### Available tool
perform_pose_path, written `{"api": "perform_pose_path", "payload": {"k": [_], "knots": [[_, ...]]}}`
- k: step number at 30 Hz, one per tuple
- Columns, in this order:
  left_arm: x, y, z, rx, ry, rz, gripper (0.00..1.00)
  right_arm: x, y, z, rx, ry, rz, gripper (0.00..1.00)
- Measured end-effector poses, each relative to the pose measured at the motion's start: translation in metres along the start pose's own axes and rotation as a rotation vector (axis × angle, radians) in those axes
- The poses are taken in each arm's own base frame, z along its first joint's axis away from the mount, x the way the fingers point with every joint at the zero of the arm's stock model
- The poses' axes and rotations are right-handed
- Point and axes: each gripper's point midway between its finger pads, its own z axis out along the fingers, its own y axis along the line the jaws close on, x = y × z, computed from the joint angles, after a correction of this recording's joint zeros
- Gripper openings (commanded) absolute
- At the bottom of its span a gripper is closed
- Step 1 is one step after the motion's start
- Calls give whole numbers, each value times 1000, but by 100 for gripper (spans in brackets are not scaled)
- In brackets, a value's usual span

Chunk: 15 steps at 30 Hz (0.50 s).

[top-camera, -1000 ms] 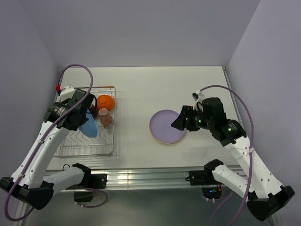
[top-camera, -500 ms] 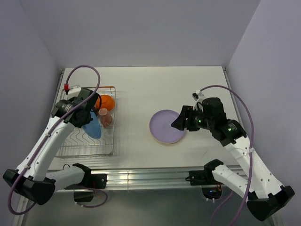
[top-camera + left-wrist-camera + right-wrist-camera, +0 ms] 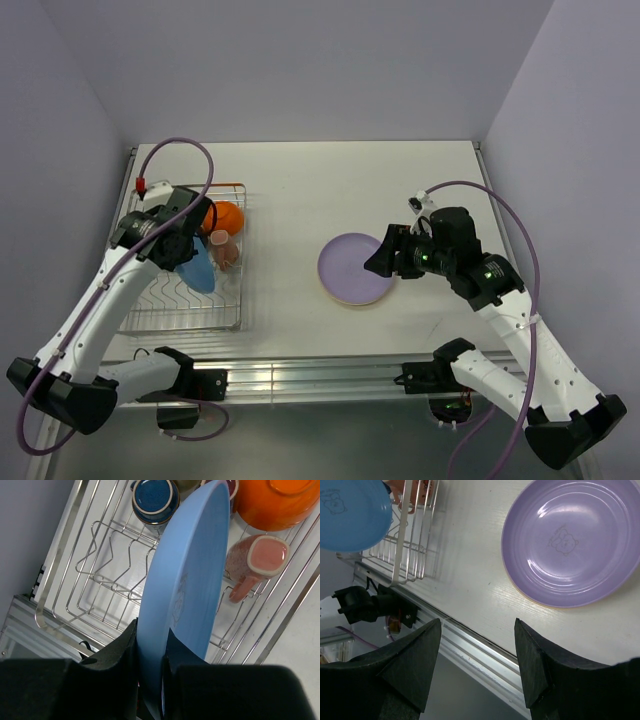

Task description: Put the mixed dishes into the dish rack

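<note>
My left gripper point(image 3: 178, 248) point(image 3: 150, 636) is shut on the rim of the blue plate point(image 3: 198, 268) point(image 3: 187, 580), which stands on edge above the silver wire dish rack point(image 3: 190, 312) point(image 3: 107, 555). At the rack's far end lie an orange-sided bowl point(image 3: 226, 216) point(image 3: 277, 502), a pinkish mug point(image 3: 226, 251) point(image 3: 260, 555) and a dark blue mug point(image 3: 155, 495). The lilac plate point(image 3: 355, 268) point(image 3: 572, 540) lies flat on the table. My right gripper point(image 3: 378, 262) point(image 3: 477, 625) hovers open at the lilac plate's near right edge, holding nothing.
An aluminium rail point(image 3: 320, 375) point(image 3: 480, 650) runs along the table's near edge. Grey walls close in on the left, back and right. The rack stands against the left edge of the table point(image 3: 300, 190).
The left arm moved the blue plate slightly away from the left wall, over the rack. The right arm and lilac plate have not moved.
</note>
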Motion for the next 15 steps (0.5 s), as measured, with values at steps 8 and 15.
{"api": "perform_pose_path", "payload": {"k": [8,15], "knots": [[-16,20,-27,41,-82,-72,0,-1,6,2,-33,9,5,67],[-34,19,-51,138,-121,-71,0,-1,21,7,-94,34,21,68]]}}
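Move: The left hand, still holding the blue plate on edge, has the dish rack's middle about 6 cm ahead, 4 cm left and 18 cm below. The pink mug stands roughly 6 cm ahead and 8 cm right, the orange bowl 14 cm ahead and 8 cm right, the blue mug 6 cm ahead and 12 cm left. From the right hand, the purple plate lies about 8 cm ahead, 5 cm left, 20 cm down. Left hand, still pinching the blue plate, rises about 6 cm from the rack; right edges 2 cm left. ##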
